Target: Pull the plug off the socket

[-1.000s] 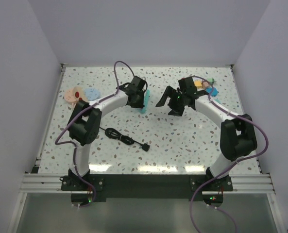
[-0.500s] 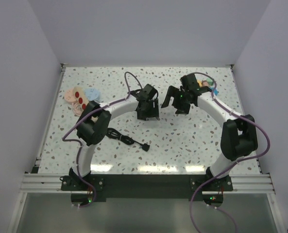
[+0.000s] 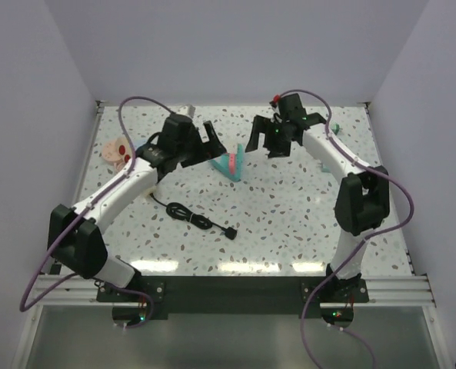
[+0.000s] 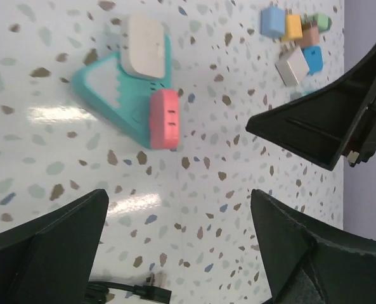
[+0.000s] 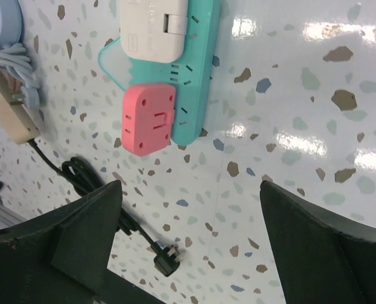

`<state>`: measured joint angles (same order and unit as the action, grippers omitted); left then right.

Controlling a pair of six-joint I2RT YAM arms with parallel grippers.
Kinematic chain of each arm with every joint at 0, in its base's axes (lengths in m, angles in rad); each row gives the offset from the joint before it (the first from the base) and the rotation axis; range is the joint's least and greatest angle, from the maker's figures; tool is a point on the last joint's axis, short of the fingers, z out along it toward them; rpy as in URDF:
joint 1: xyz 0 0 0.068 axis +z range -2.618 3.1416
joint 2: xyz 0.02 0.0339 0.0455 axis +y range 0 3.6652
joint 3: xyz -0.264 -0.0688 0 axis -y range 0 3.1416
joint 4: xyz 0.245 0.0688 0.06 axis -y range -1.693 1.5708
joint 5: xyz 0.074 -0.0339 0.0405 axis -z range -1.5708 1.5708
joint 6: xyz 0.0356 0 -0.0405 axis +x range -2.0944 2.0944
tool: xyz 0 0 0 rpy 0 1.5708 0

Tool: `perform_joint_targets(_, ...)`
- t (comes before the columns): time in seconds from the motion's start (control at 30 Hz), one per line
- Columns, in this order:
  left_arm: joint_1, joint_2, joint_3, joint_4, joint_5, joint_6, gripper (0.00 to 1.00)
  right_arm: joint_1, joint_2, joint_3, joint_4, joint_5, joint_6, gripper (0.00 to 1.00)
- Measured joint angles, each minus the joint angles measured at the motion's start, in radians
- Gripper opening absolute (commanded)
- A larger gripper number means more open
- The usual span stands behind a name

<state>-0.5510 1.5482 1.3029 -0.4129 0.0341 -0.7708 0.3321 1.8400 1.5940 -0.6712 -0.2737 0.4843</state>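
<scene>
The socket (image 3: pixel 117 151), a pale wooden strip with red round faces, lies at the far left, partly behind my left arm; its edge (image 5: pixel 10 114) shows in the right wrist view. Its thin black cable (image 3: pixel 183 211) ends in a black plug (image 3: pixel 230 231) (image 5: pixel 165 261) lying loose on the table. A teal power strip (image 3: pixel 231 164) (image 4: pixel 111 101) (image 5: pixel 200 69) carries a pink block (image 4: pixel 163 118) and a white block (image 4: pixel 144 45). My left gripper (image 3: pixel 214 146) (image 4: pixel 180 202) is open and empty, left of the teal strip. My right gripper (image 3: pixel 267 142) (image 5: pixel 191 190) hangs open and empty just right of it.
Several small coloured blocks (image 4: pixel 295 38) lie at the back right, behind my right arm. A blue disc (image 5: pixel 0 22) with a coiled white cord (image 5: pixel 16 63) sits beside the wooden strip. White walls close in the table on three sides.
My left gripper has opened and let go of the teal strip, which now lies on the table, and drawn back to the left. The right gripper has shifted toward the back, still open.
</scene>
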Motion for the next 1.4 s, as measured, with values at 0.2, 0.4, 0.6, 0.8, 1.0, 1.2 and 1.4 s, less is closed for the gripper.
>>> perform_joint_targets(0.2,0.184,-0.094,-0.124,0.039,0.006,0.004,1.00,0.099,0.188,0.248,-0.102,0.034,-0.042,0.93)
perform_joint_targets(0.4,0.222,-0.089,-0.168,0.047,0.024,0.002,1.00,0.220,0.345,0.438,-0.196,0.152,-0.023,0.82)
perform_joint_targets(0.6,0.224,-0.058,-0.190,0.086,0.067,-0.002,1.00,0.243,0.393,0.454,-0.272,0.249,0.008,0.59)
perform_joint_targets(0.8,0.224,0.011,-0.190,0.124,0.100,0.002,1.00,0.229,0.398,0.430,-0.257,0.269,0.020,0.29)
perform_joint_targets(1.0,0.224,0.080,-0.190,0.195,0.141,0.004,0.99,0.227,0.400,0.408,-0.222,0.266,0.011,0.36)
perform_joint_targets(1.2,0.224,0.180,-0.192,0.295,0.195,0.008,0.98,0.217,0.407,0.389,-0.163,0.231,-0.031,0.22)
perform_joint_targets(1.4,0.218,0.272,-0.191,0.330,0.233,0.006,0.98,0.193,0.412,0.375,-0.127,0.186,-0.041,0.00)
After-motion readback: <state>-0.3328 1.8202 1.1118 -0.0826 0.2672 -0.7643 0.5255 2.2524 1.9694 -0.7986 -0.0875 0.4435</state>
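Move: For the right hand the pink plug lies about 3 cm ahead, 9 cm to the left and 9 cm below, on the near right corner of the teal socket. The socket's middle is some 3 cm beyond this plug and 2 cm left of it, and the white plug about 6 cm beyond and 2 cm left. The black plug lies roughly 20 cm nearer than the pink one. From the left hand the socket is about 8 cm ahead, 2 cm right and 17 cm below; the pink plug 5 cm ahead, 4 cm right. The right hand sweeps left about 9 cm to the pink plug, then sinks to some 8 cm below its start while its left side rolls down roughly 15 degrees, and its wide-open fingers close and pinch the plug's two sides. The left hand, kept open, first swings about 9 cm left to make room, then comes down some 13 cm and eases forward and back right, its fingers tipping a little steeper, to hover low just left of the socket without gripping anything. ##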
